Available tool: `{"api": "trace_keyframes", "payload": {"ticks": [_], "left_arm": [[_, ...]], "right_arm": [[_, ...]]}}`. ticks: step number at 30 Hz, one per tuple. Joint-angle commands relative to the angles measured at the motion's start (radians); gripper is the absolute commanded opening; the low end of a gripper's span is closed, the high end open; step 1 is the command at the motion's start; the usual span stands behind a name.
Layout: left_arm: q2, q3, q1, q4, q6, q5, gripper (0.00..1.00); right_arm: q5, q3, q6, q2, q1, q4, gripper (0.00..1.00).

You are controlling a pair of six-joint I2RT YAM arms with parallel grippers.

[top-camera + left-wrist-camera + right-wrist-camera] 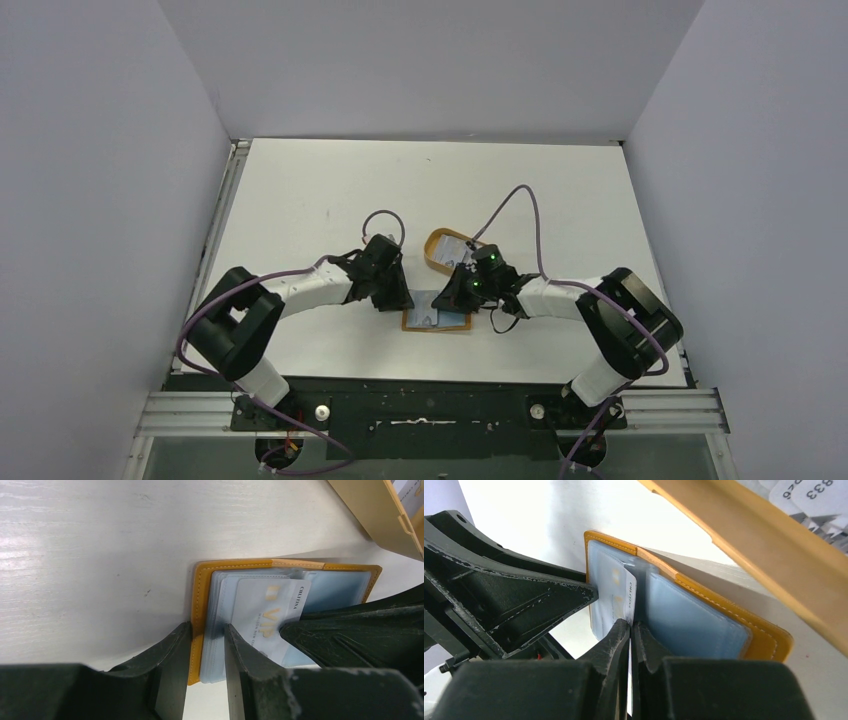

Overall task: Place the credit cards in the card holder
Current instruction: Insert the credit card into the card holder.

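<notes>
The orange-brown card holder [437, 321] lies open on the table between both arms, its clear pockets facing up [202, 595] [769, 641]. A white credit card [270, 615] printed "VIP" sits partly inside a left-hand pocket; its edge [630, 600] is pinched by my right gripper [630, 624] [456, 296], which is shut on it. My left gripper [206, 627] [396, 296] stands narrowly open astride the holder's left edge. One finger is outside the orange border and the other is on the clear pockets.
A tan-rimmed oval tray [447, 248] [365, 515] [764, 545] stands just behind the holder. It holds more pale cards [804, 495]. The right gripper's black body [350, 630] crowds the holder's right half, and the left gripper's body [524, 600] crowds its left.
</notes>
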Motion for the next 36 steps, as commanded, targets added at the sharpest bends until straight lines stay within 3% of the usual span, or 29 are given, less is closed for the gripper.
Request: {"api": "trace_keyframes", "payload": {"ticks": [1,10,18,27,36], "left_arm": [[0.015,-0.034,-0.008,-0.028,0.006,0.005,0.26],[-0.004,-0.047,-0.007,-0.008,0.006,0.016,0.28],[-0.013,-0.060,-0.007,0.042,0.005,0.042,0.32],[-0.064,-0.095,0.001,0.063,-0.013,0.023,0.55],[-0.127,-0.107,0.023,0.020,-0.012,-0.032,0.68]], "right_arm": [[0.048,0.046,-0.050,-0.007,0.026,-0.031,0.02],[0.058,0.086,-0.079,-0.010,0.041,-0.084,0.37],[0.070,0.161,-0.123,0.014,0.078,-0.159,0.43],[0.067,0.208,-0.152,0.021,0.098,-0.195,0.48],[0.143,0.257,-0.205,-0.042,0.103,-0.342,0.61]]}}
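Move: The right fingers still pinch the right edge of the credit card, at about the spine of the open card holder. The middle of the left pocket is some 4 cm to their left and 1 cm below, with the card's middle roughly 3 cm left. The tan tray stands about 11 cm ahead and 6 cm right. From the left hand, astride the holder's left edge, that pocket lies some 3 cm right and 1 cm below. Leftwards by about 1.5 cm, then back about 1 cm, the right hand goes as its shut fingers let go of the card and spread to just over half open, the right-hand finger staying at the card's right edge to push it deeper. Its fingers tip some 10 degrees steeper and the wrist turns slightly counter-clockwise. Late on, the left fingers open wider, releasing the holder's left edge, and rise 1 cm. ##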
